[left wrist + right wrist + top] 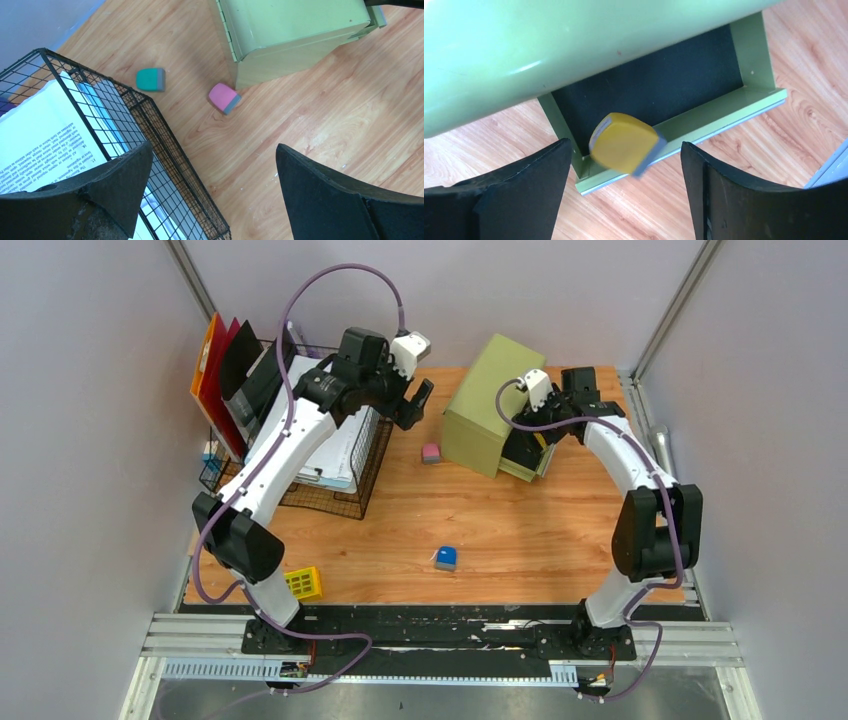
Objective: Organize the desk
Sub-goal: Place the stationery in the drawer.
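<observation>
The desk (520,540) is a light wood-grain top. At its back right lies a green drawer cabinet (490,405), its drawer (649,95) pulled out and showing a black inside. My right gripper (625,146) hangs open over the drawer's front lip. A yellow eraser (624,142) with a grey-blue band shows blurred between the fingers, touching neither. My left gripper (214,146) is open and holds nothing, above the corner of the wire basket (165,145). A pink eraser (224,97) lies beside the cabinet and a teal eraser (151,79) near the basket.
The wire basket (340,495) holds printed papers, with red, orange and black folders (225,370) standing behind it. A blue eraser (446,558) lies mid-desk toward the front. A yellow gridded block (303,583) sits at the front left. Grey walls close in both sides.
</observation>
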Available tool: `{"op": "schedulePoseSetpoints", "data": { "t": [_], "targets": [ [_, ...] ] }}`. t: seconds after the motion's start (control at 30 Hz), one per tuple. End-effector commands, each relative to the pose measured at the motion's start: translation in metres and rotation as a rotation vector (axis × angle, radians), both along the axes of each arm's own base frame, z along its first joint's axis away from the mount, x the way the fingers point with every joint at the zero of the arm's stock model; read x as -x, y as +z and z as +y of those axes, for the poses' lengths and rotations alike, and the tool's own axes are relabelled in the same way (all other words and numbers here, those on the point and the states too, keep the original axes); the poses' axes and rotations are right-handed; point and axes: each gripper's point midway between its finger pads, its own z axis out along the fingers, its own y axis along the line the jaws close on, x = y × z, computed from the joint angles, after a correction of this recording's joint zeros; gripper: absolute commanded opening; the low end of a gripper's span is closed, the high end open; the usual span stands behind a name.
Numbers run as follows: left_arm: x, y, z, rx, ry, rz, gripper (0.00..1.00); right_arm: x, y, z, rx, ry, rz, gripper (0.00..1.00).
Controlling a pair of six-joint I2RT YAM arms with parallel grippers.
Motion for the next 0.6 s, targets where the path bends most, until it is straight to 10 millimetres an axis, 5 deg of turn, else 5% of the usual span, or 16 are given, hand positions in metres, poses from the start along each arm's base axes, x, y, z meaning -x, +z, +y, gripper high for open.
{"op": "schedulePoseSetpoints", "data": {
  "t": [0.0, 0.1, 0.23, 0.37, 0.57],
  "targets": [
    [0.006, 0.036, 0.005, 0.033, -0.002, -0.103, 1.00, -0.004, 0.062, 0.015, -0.104, 0.009, -0.162, 0.88],
    [0.005, 0.036, 0.008, 0.026, 0.005, -0.110, 1.00, 0.019, 0.079, 0.026, -0.160, 0.057, -0.186, 0.99],
    [0.005, 0.039, 0.011, 0.017, 0.014, -0.122, 1.00, 0.060, 0.092, 0.054, -0.216, 0.186, -0.197, 1.00],
    [0.003, 0.039, 0.018, -0.010, 0.036, -0.134, 1.00, 0.108, 0.071, 0.101, -0.189, 0.387, -0.143, 1.00],
    [-0.002, 0.039, 0.031, -0.048, 0.086, -0.154, 1.00, 0.164, 0.006, 0.163, -0.121, 0.607, 0.044, 0.99]
  ]
}}
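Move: The right hand has just let the yellow eraser loose right below its fingertips, over the near end of the open drawer, whose middle is about 5 cm ahead and 11 cm down. The blue eraser it heads for next lies some 24 cm back, 22 cm left and 13 cm below; the pink eraser is 25 cm left and 2 cm ahead, also on the table. From the left hand the blue eraser is roughly 20 cm back, 9 cm right and 27 cm down. The right hand finishes opening its fingers to full width, clear of the yellow eraser, and lifts about 8 cm from the drawer, starting almost straight up and then drawing back. Fully open, it swings some 13 cm back and 13 cm left past the cabinet's near end towards the blue eraser, turning about 30 degrees counter-clockwise and already sinking some 3 cm by the end, while the left hand only drifts a couple of centimetres up and left, empty. ##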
